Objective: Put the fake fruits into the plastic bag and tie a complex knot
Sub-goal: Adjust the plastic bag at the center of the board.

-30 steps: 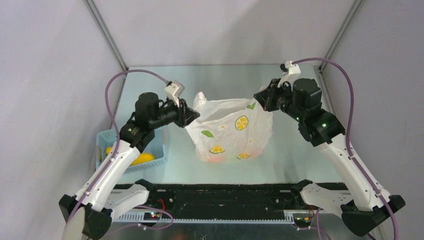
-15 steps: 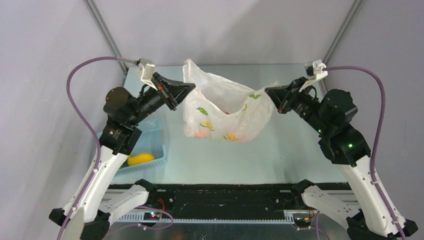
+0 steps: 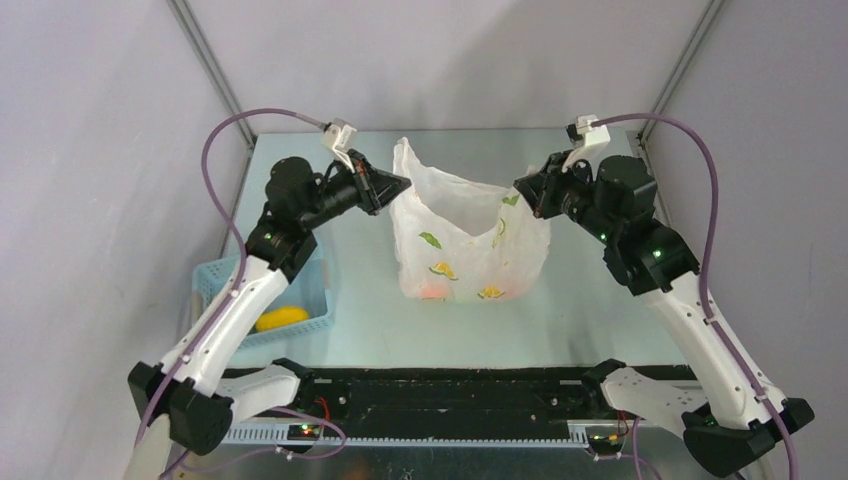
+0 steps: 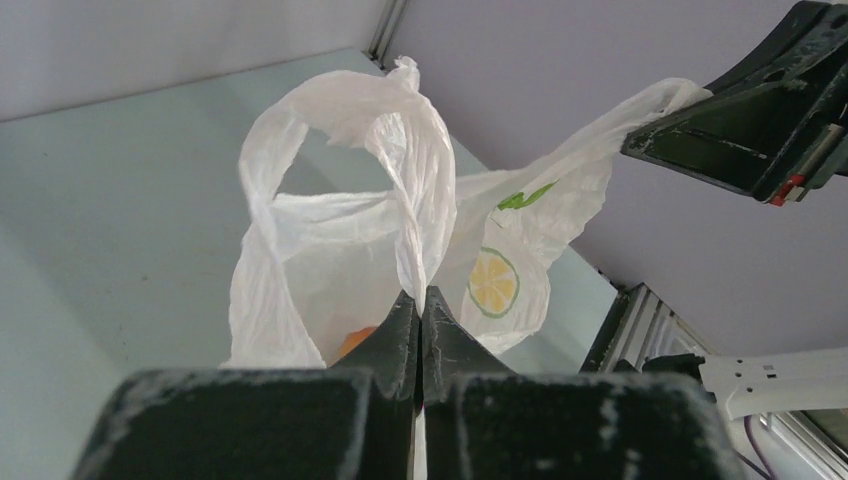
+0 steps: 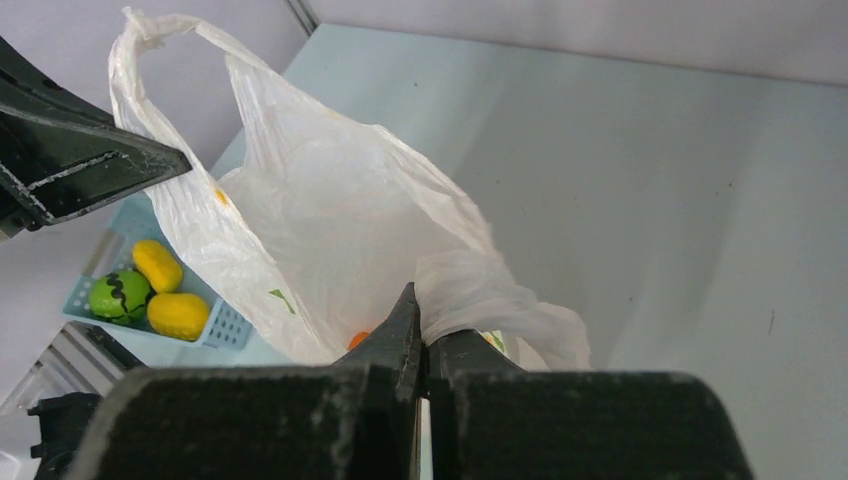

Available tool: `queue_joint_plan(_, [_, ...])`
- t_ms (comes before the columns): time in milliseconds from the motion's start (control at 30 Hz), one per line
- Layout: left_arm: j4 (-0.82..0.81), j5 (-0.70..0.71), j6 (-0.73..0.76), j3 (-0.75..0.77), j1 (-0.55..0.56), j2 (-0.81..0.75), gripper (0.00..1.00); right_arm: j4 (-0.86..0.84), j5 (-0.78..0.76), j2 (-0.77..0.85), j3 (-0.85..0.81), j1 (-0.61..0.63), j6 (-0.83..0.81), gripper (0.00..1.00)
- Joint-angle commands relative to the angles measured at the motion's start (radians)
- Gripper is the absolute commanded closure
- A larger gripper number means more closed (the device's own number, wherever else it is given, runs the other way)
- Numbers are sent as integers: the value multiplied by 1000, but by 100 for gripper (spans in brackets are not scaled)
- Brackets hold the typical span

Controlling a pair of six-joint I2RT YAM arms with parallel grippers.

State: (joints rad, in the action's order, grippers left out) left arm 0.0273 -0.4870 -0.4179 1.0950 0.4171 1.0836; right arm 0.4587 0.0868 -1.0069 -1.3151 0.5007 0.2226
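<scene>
The plastic bag (image 3: 465, 245), white with lemon-slice prints, hangs open between my two grippers, its bottom low at the table. My left gripper (image 3: 402, 186) is shut on the bag's left handle (image 4: 400, 140), a twisted loop rising above the jaws. My right gripper (image 3: 521, 191) is shut on the bunched right edge of the bag (image 5: 470, 285). Fake fruits (image 3: 433, 291) show orange-red through the bag's bottom, and one orange piece (image 4: 354, 341) peeks beside the left jaws. No knot shows.
A light blue basket (image 3: 312, 285) stands at the left of the table with a yellow fruit (image 3: 281, 318) in it. The right wrist view shows two yellow fruits (image 5: 176, 314) and a green one (image 5: 118, 296) there. Walls close in behind and beside.
My left gripper shut on the handle. Both arms lifted the bag high and stretched it, then came back down and inward, so the bag now hangs lower.
</scene>
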Motion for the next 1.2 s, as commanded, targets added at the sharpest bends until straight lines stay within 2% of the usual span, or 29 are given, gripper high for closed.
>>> queue_joint_plan(0, [-149, -106, -17, -2, -21, 58, 100, -4, -12, -3, -5, -8, -23, 95])
queue_joint_plan(33, [-174, -122, -23, -4, -28, 74, 100, 5, -19, 3, -4, -8, -24, 90])
queue_joint_plan(100, [-208, -153, -37, -20, -34, 80, 100, 27, -44, 18, -4, -8, -32, 53])
queue_joint_plan(133, [-224, -165, -38, -28, -35, 79, 100, 35, -73, 24, -4, -9, -33, 43])
queue_joint_plan(167, [-230, -170, -37, -44, -38, 74, 100, 50, -93, 36, -4, -8, -34, 25])
queue_joint_plan(233, [-239, -185, -31, -65, -39, 68, 100, 65, -136, 56, -4, -8, -49, 10])
queue_joint_plan(300, [-255, -222, -35, -85, -39, 65, 100, 67, -160, 82, -4, -8, -68, 3])
queue_joint_plan(433, [-307, -287, -59, -111, -40, 65, 100, 27, -168, 133, -4, -8, -113, 1])
queue_joint_plan(500, [-315, -308, -59, -114, -40, 64, 100, -12, -117, 155, -4, -8, -132, 1])
queue_joint_plan(633, [-310, -339, -48, -111, -39, 66, 100, -114, 114, 156, -5, -7, -132, 1])
queue_joint_plan(700, [-303, -363, -39, -108, -37, 66, 100, -169, 333, 117, -5, -8, -133, 1])
queue_joint_plan(833, [-230, -365, 24, -95, -31, 69, 100, -330, 594, 30, -8, -6, -50, 1])
queue_joint_plan(933, [-173, -351, 80, -79, -17, 71, 100, -469, 673, -46, -25, 5, 29, 1])
queue_joint_plan(1033, [-104, -331, 162, -73, 9, 53, 100, -466, 710, -158, -85, 17, 40, 1])
queue_joint_plan(1167, [47, -231, 319, -52, 63, 21, 100, -400, 745, -263, -169, 28, 17, 1])
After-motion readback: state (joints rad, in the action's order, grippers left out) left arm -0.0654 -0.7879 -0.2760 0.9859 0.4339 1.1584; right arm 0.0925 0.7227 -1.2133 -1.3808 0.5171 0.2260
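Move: Each closed gripper holds one side of the plastic bag's top. The left handle, which the right hand turns to, lies about 18 cm to its left, some 2 cm farther out and roughly level. The sagging bag mouth is about 9 cm to the right hand's left and 5 cm lower; the fruit lies in the bag's bottom some 30 cm below and 3 cm nearer the base. From the left hand, the mouth is about 9 cm right, 4 cm below. The right hand dips a little and opens wide to let go of its side of the bag, draws back and up, at first a few centimetres to the right, then swings left over the bag mouth towards the left handle, about 15 cm from its rightmost point, turning some 35 degrees counter-clockwise and coming forward and down at the end. The left hand keeps its pinch on the left side of the bag and, after a short push forward, draws it back, down and to the right while turning about 20 degrees clockwise. ##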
